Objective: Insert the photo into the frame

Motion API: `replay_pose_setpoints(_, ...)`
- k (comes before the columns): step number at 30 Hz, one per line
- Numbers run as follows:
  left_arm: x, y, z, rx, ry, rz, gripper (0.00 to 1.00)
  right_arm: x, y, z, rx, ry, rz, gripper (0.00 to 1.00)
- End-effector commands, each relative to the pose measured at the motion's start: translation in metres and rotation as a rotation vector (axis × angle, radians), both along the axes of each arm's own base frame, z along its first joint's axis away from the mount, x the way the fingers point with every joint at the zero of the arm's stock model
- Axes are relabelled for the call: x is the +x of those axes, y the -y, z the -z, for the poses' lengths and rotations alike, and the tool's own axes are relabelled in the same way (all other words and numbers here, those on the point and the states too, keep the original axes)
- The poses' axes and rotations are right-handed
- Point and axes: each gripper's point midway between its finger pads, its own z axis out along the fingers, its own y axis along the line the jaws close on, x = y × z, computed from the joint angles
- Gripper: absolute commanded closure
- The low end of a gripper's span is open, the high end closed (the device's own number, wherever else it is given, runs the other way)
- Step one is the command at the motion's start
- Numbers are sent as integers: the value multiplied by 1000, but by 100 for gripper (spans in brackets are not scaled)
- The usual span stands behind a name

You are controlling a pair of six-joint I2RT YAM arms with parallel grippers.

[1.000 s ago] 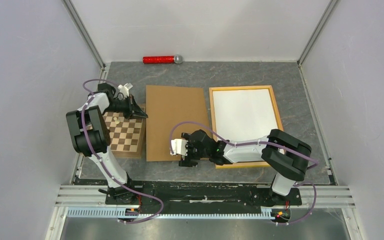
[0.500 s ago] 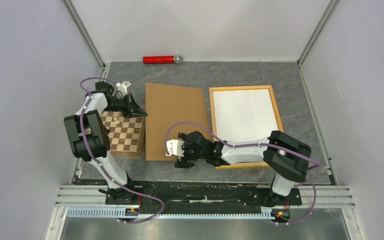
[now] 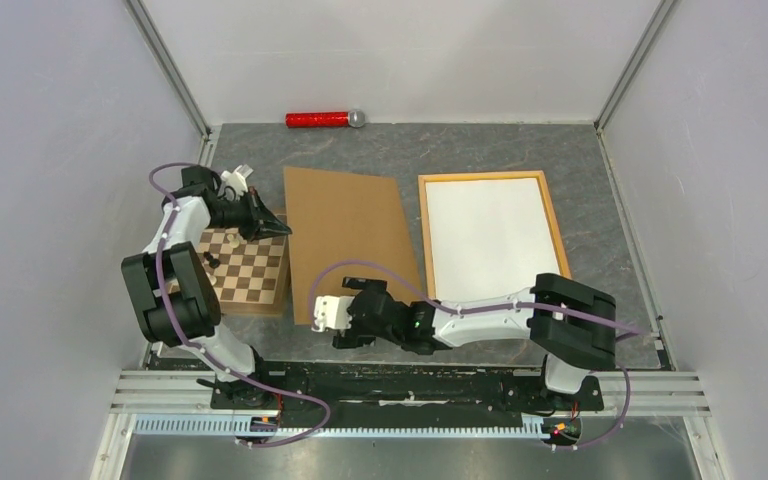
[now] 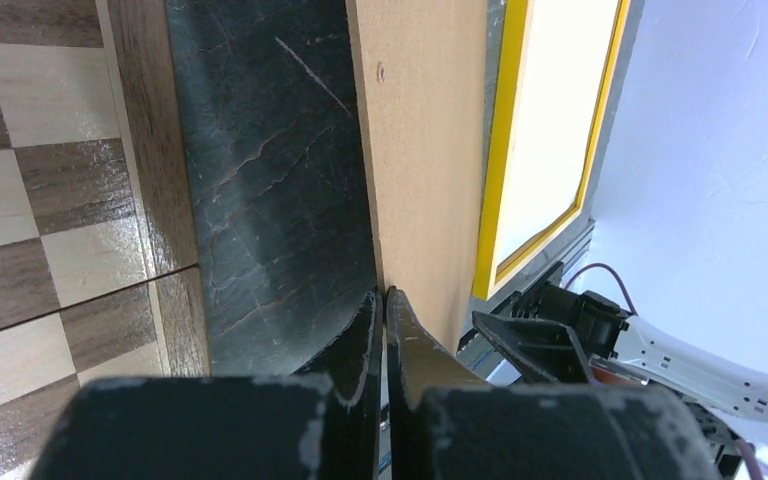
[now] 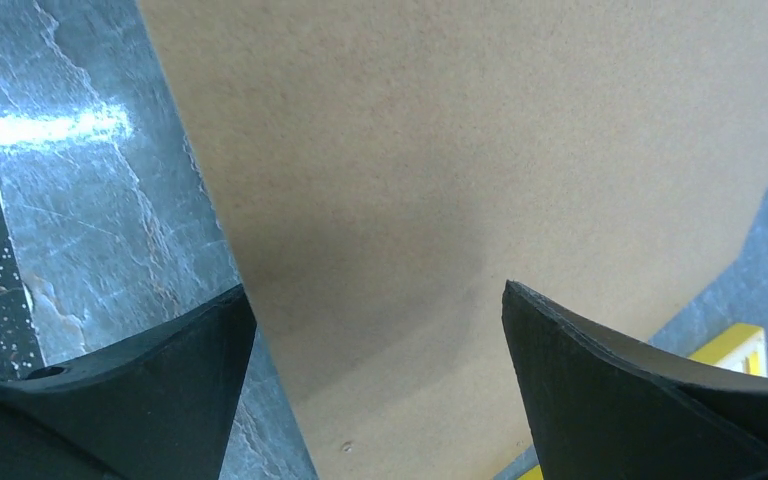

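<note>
The yellow-orange frame (image 3: 554,220) lies flat at the right of the table. A white sheet (image 3: 487,235) fills it, matching the photo lying white back up; its printed side is hidden. To the frame's left is the brown backing board (image 3: 345,240). My left gripper (image 3: 286,229) is shut, its tips (image 4: 384,293) pinching the board's left edge (image 4: 365,150). My right gripper (image 3: 345,315) hovers open over the board's near-left corner, and the board (image 5: 480,170) shows between its fingers. The frame (image 4: 500,150) shows beyond the board in the left wrist view.
A brown-and-cream chessboard (image 3: 250,268) with a couple of small pieces lies just left of the backing board, under my left arm. A red cylinder with a silver end (image 3: 322,119) rests by the back wall. White walls close in three sides.
The backing board has shifted and turned, its far-left corner moving left with my left gripper. My right gripper has travelled left along the board's near edge, staying open.
</note>
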Motion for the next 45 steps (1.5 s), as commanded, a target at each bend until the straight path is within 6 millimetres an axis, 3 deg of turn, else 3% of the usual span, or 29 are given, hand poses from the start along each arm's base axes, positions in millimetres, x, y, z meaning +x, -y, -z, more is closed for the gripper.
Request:
replay_pose_setpoints(1,0,-1,-20,-10,17,-46,98,5,-9,-17,34,121,95,6)
replay_pose_setpoints(7,-8,0,-21,-5,-14,-45,98,6,-9,-15,21,219,152,13)
replay_pose_setpoints(11,-13,1,-20,-5,-29,-38,98,6,-10,-18,12,268,165,32)
replay_pose_setpoints(18,-19,1,-20,7,-26,-32,98,4,-15,-22,10,287,169,42)
replay_pose_setpoints(20,-19,1,-23,10,-21,-32,98,2,-17,-24,11,284,163,53)
replay_pose_setpoints(23,-18,-1,-28,19,-14,-28,98,2,-21,-27,19,279,166,81)
replay_pose_setpoints(25,-17,-3,-32,25,-6,-29,97,3,-23,-27,17,276,171,92)
replay_pose_setpoints(28,-15,-6,-41,34,9,-32,87,3,-26,-32,29,272,175,99)
replay_pose_setpoints(33,-9,-13,-67,66,69,-37,57,7,-29,-46,48,285,199,100)
replay_pose_setpoints(38,-1,-21,-107,106,157,-38,33,13,-28,-65,67,320,235,100)
replay_pose_setpoints(45,8,-32,-172,161,297,-53,24,38,-24,-104,133,317,312,100)
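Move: At the right hand's open fingers, within a couple of centimetres, lies the near edge of the brown backing board. The white-filled frame is centred about 17 cm ahead of that hand, 29 cm to its right and 6 cm lower. The left hand still pinches the board's raised left edge; from it the near-edge spot lies some 14 cm back, 9 cm right and 5 cm lower, and the chessboard about 13 cm left, level with it, 10 cm lower. Tipping its fingers up by some 25 degrees with a slight clockwise turn, the right hand stays near its spot, shuts on the board's near edge, then lifts it about 6 cm and carries it slightly forward. The left hand keeps hold, easing back a little then left, until the right has closed; it opens wide, lets go of the left edge and rises about 12 cm. ##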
